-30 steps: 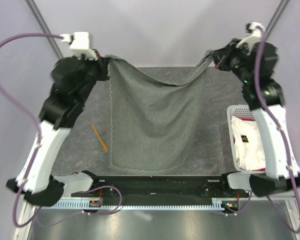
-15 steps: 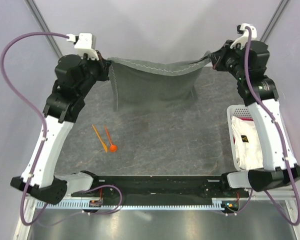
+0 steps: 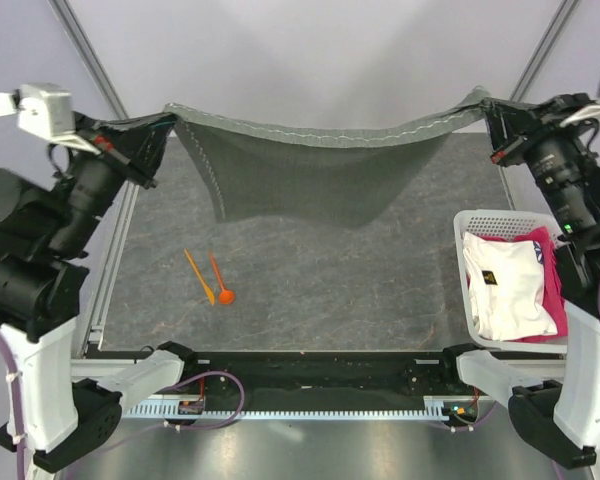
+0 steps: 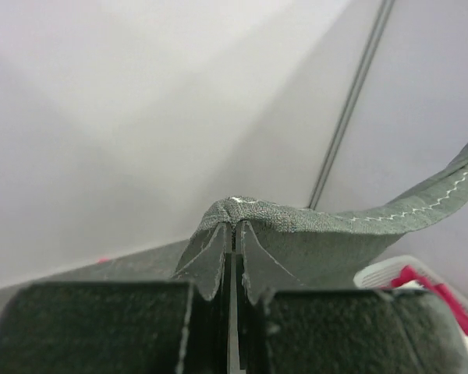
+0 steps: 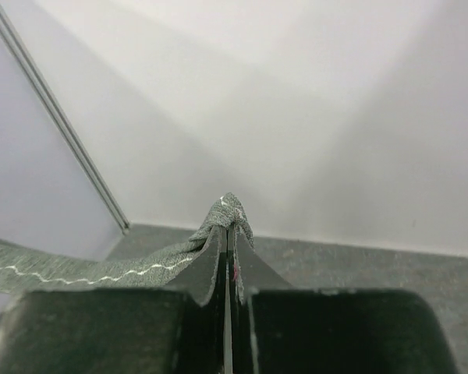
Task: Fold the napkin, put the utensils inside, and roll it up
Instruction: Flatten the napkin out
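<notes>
The dark grey napkin [image 3: 310,170] hangs in the air, stretched wide above the far part of the table. My left gripper [image 3: 168,122] is shut on its left top corner [image 4: 242,210]. My right gripper [image 3: 488,108] is shut on its right top corner [image 5: 230,209]. The pale stitched hem runs along the taut upper edge. Two orange utensils [image 3: 210,278] lie on the table at the near left, below the cloth and apart from both grippers; the one with the round spoon end [image 3: 225,296] lies to the right.
A white basket [image 3: 466,222] at the right holds white and pink fabrics [image 3: 510,285]. The grey table mat [image 3: 360,290] spreads under the hanging cloth. Metal frame posts rise at both far corners.
Both arms have risen and spread apart, pulling the napkin up off the table and stretching it wide. The round-ended utensil that it covered at first now lies in the open.
</notes>
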Available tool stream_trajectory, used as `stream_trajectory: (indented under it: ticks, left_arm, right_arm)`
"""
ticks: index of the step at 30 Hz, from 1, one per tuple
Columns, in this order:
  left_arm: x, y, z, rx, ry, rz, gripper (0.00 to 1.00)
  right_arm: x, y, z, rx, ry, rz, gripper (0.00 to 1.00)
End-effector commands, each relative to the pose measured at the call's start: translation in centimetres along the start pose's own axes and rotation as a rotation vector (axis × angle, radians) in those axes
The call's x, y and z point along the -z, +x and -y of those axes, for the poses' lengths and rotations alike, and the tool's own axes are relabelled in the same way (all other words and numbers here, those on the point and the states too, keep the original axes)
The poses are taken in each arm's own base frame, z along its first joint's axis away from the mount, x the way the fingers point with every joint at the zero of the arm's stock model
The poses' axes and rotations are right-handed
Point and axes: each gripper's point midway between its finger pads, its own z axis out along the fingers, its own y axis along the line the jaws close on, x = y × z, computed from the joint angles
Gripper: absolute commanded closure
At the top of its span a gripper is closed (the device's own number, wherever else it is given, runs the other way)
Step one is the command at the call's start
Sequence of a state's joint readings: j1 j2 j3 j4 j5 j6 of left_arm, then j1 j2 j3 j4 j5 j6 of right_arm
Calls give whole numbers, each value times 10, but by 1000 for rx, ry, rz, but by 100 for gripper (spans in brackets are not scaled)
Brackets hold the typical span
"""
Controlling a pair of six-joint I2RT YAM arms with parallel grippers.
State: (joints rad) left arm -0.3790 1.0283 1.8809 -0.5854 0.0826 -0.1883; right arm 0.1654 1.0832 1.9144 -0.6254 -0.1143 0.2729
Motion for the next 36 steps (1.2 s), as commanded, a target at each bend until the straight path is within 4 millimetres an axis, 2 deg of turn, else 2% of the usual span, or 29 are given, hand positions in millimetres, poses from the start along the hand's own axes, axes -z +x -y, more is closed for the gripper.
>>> stream_trajectory:
  ticks: [1,2,3,4,5,6,7,8,9,10,12,13,15,16,17,18,19,21,22,23,24,26,27,28,30,31,33,35,36]
  left_arm:
    - [-4,-15,22,61,99,4,98]
    - [-12,-10,19,55,90,-15,98]
    - [-38,14,11,60,71,-81,98]
    - [-51,28,4,59,52,-117,98]
    - [-64,47,-5,63,27,-170,98]
    - [-91,83,-22,76,-12,-253,98]
    - [-101,99,-44,83,-67,-285,98]
    - [-114,128,-60,108,-104,-348,98]
    - [-121,149,-74,128,-127,-395,98]
    - [-134,186,-106,172,-186,-473,98]
    - [-137,235,-138,217,-243,-572,98]
    - [-142,273,-157,235,-277,-644,98]
    - [-139,321,-186,255,-333,-728,98]
    - [-138,359,-198,271,-345,-803,98]
    - [-137,378,-206,283,-351,-841,98]
    - [-135,393,-215,299,-363,-869,80]
    - [-133,416,-223,320,-380,-912,64]
    - [-130,428,-230,332,-416,-933,32]
    - [-127,432,-233,331,-430,-940,29]
    - [-127,432,-232,333,-436,-939,27]
    - [-127,429,-231,335,-438,-933,25]
    - [-126,421,-228,323,-447,-916,25]
    - [-126,418,-224,318,-447,-910,24]
    - [-124,419,-221,315,-449,-909,24]
    - [-126,407,-205,313,-421,-885,23]
    - [-123,410,-197,325,-401,-889,23]
    - [-122,396,-175,350,-344,-861,23]
    - [-115,392,-155,398,-276,-867,23]
    - [-113,374,-145,411,-252,-834,23]
  right_arm:
    - [-1,-22,-2,-49,16,59,100]
    - [-15,-15,2,-54,28,41,100]
    - [-25,-10,8,-58,46,35,100]
    - [-36,-1,12,-61,57,15,100]
    - [-59,19,22,-66,77,-35,100]
    - [-75,35,29,-68,89,-62,100]
    - [-89,50,36,-72,103,-93,100]
    - [-116,86,49,-79,128,-161,100]
    - [-130,107,57,-85,142,-199,100]
    - [-153,148,71,-91,169,-280,100]
    - [-175,198,87,-99,189,-365,100]
    - [-191,246,101,-107,209,-448,100]
    - [-208,289,112,-118,215,-516,100]
    - [-218,340,121,-137,207,-611,97]
    - [-229,349,119,-146,178,-623,89]
    - [-235,365,120,-158,155,-649,68]
    - [-243,391,111,-195,82,-703,58]
    - [-246,409,104,-236,25,-738,43]
    - [-245,411,100,-247,1,-743,30]
    - [-242,413,100,-245,3,-746,28]
    - [-240,401,99,-233,1,-725,25]
    - [-222,410,105,-218,45,-751,19]
    - [-215,397,103,-211,54,-735,18]
    - [-198,413,106,-220,76,-779,17]
    - [-181,404,96,-217,68,-775,17]
    - [-162,423,95,-216,74,-822,17]
    - [-147,424,80,-172,74,-827,17]
    - [-127,442,78,-151,96,-875,17]
    - [-121,443,67,-147,75,-882,17]
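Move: Both hands hold the napkin's upper edge high, with the cloth hanging between them. The bare far part of the table is where it goes: for the left hand about 28 cm ahead, 2 cm left and 47 cm below; for the right about 30 cm ahead, 6 cm left and 47 cm below. The orange spoon lies some 2 cm ahead and 4 cm left of the left hand, the orange spatula 4 cm beyond it to the left. The laundry basket stands roughly 18 cm right of the right hand and 3 cm back. Both hands keep their pinch on the napkin, dip back and up a little, then fling it forward and sweep down some 45 cm to the far table, tipping steeply downwards. The fingers open wide near the bottom and let go; then both hands rise clear by 7 or 8 cm, the right drawing back about as far, the left only slightly. ##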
